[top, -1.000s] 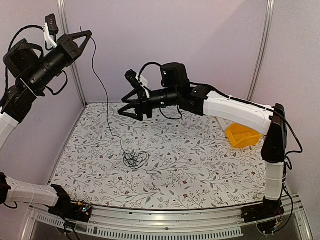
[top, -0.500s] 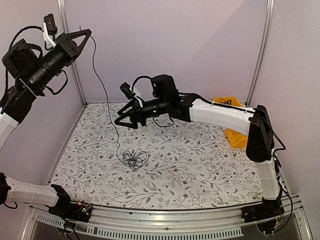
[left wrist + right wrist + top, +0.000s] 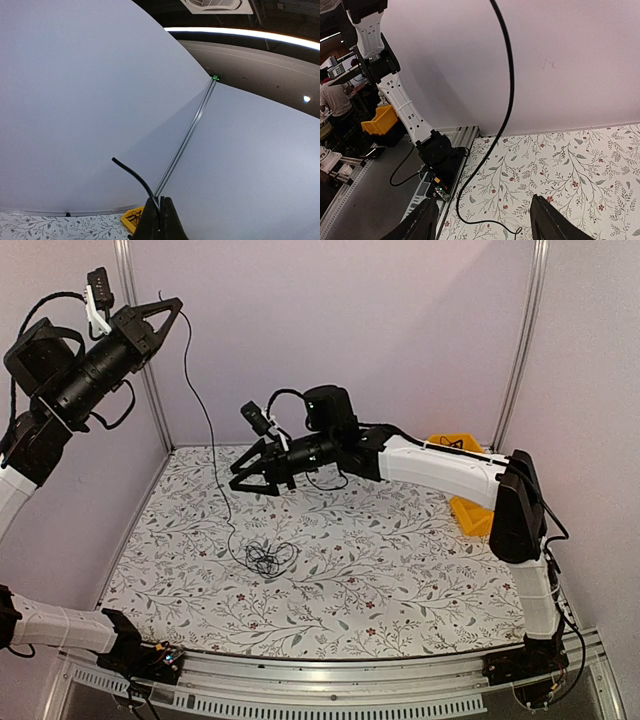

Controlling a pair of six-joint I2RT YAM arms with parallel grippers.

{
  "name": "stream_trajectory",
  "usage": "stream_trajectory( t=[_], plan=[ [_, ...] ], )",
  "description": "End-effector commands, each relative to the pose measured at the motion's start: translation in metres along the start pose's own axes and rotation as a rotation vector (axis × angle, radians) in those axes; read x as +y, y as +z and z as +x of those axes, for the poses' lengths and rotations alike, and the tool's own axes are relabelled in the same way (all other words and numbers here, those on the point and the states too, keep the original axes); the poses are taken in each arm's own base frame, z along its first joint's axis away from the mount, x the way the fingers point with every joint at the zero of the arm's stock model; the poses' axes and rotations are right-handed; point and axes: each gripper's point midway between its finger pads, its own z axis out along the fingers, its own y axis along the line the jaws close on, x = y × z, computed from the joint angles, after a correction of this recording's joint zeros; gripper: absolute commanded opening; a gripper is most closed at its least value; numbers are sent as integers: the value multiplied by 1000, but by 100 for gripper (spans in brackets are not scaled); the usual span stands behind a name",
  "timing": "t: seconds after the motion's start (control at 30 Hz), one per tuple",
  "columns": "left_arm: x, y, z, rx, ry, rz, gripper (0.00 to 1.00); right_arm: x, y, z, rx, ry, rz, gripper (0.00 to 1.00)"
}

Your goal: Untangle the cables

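The cables lie as a small black bunch (image 3: 268, 558) on the floral mat. One strand (image 3: 205, 425) rises from the bunch to my left gripper (image 3: 180, 306), which is high at the back left and shut on it. In the left wrist view the closed fingers (image 3: 161, 212) pinch the strand, and a short end (image 3: 134, 175) curls out past them. My right gripper (image 3: 238, 476) is open above the mat, right beside the hanging strand. In the right wrist view the strand (image 3: 508, 90) runs down in front of the gap between the open fingers (image 3: 547, 220), clear of both.
A yellow bin (image 3: 472, 512) sits at the mat's right edge, partly behind the right arm. The floral mat (image 3: 400, 570) covers the table, with purple walls behind and at the left. An aluminium rail (image 3: 300, 685) runs along the near edge. The left arm's base (image 3: 437, 155) shows in the right wrist view.
The right arm has swung left and reached toward the hanging strand, its jaws a little narrower. The left gripper and the bunch have stayed put.
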Motion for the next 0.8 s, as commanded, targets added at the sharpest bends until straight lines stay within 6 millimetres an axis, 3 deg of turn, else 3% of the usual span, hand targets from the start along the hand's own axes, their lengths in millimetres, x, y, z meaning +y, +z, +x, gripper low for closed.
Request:
stream_trajectory(
  t=[0.0, 0.3, 0.37, 0.47, 0.53, 0.63, 0.73, 0.77],
  plan=[
    [-9, -3, -12, -30, -10, 19, 0, 1, 12, 1, -9, 18, -43, 67],
    [-9, -3, -12, -22, -7, 19, 0, 6, 31, 19, 21, 40, -69, 65],
    [-9, -4, -11, -19, -7, 16, 0, 9, 32, 19, 20, 30, -82, 55],
    [-8, -5, -10, -16, -8, 12, 0, 12, 30, 12, 5, 9, -77, 21],
    [-6, -7, -9, -13, -6, 2, 0, 11, 27, 3, -8, -6, -43, 0],
    [7, -12, -3, -9, 1, -52, 0, 14, 11, -22, -33, -69, 19, 0],
    [41, -22, 9, -7, 3, -209, 0, 23, -13, -52, -58, -168, 54, 0],
    [56, -26, 18, 2, 6, -276, 0, 30, -28, -71, -82, -206, 68, 0]
  ],
)
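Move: Beside the open right fingers, the free-hanging stretch of cable runs about 3 cm to the left, 2 cm back and 2 cm below the hand point. The loose coil it leads to lies on the table some 29 cm below that hand, roughly 2 cm ahead and 3 cm to its right. From the left hand, which holds the cable's end high up, the stretch aimed at is about 30 cm below, 3 cm back and 3 cm right. Easing down and left about 3 cm in all, and slightly back, the right hand brings its open fingers around the hanging cable, then shuts them fully to pinch it below the left hand. Once closed, it starts up and forward by about 1 cm. The left hand keeps its grip on the cable's end, nearly still until a late shift of some 2 cm left and down. ##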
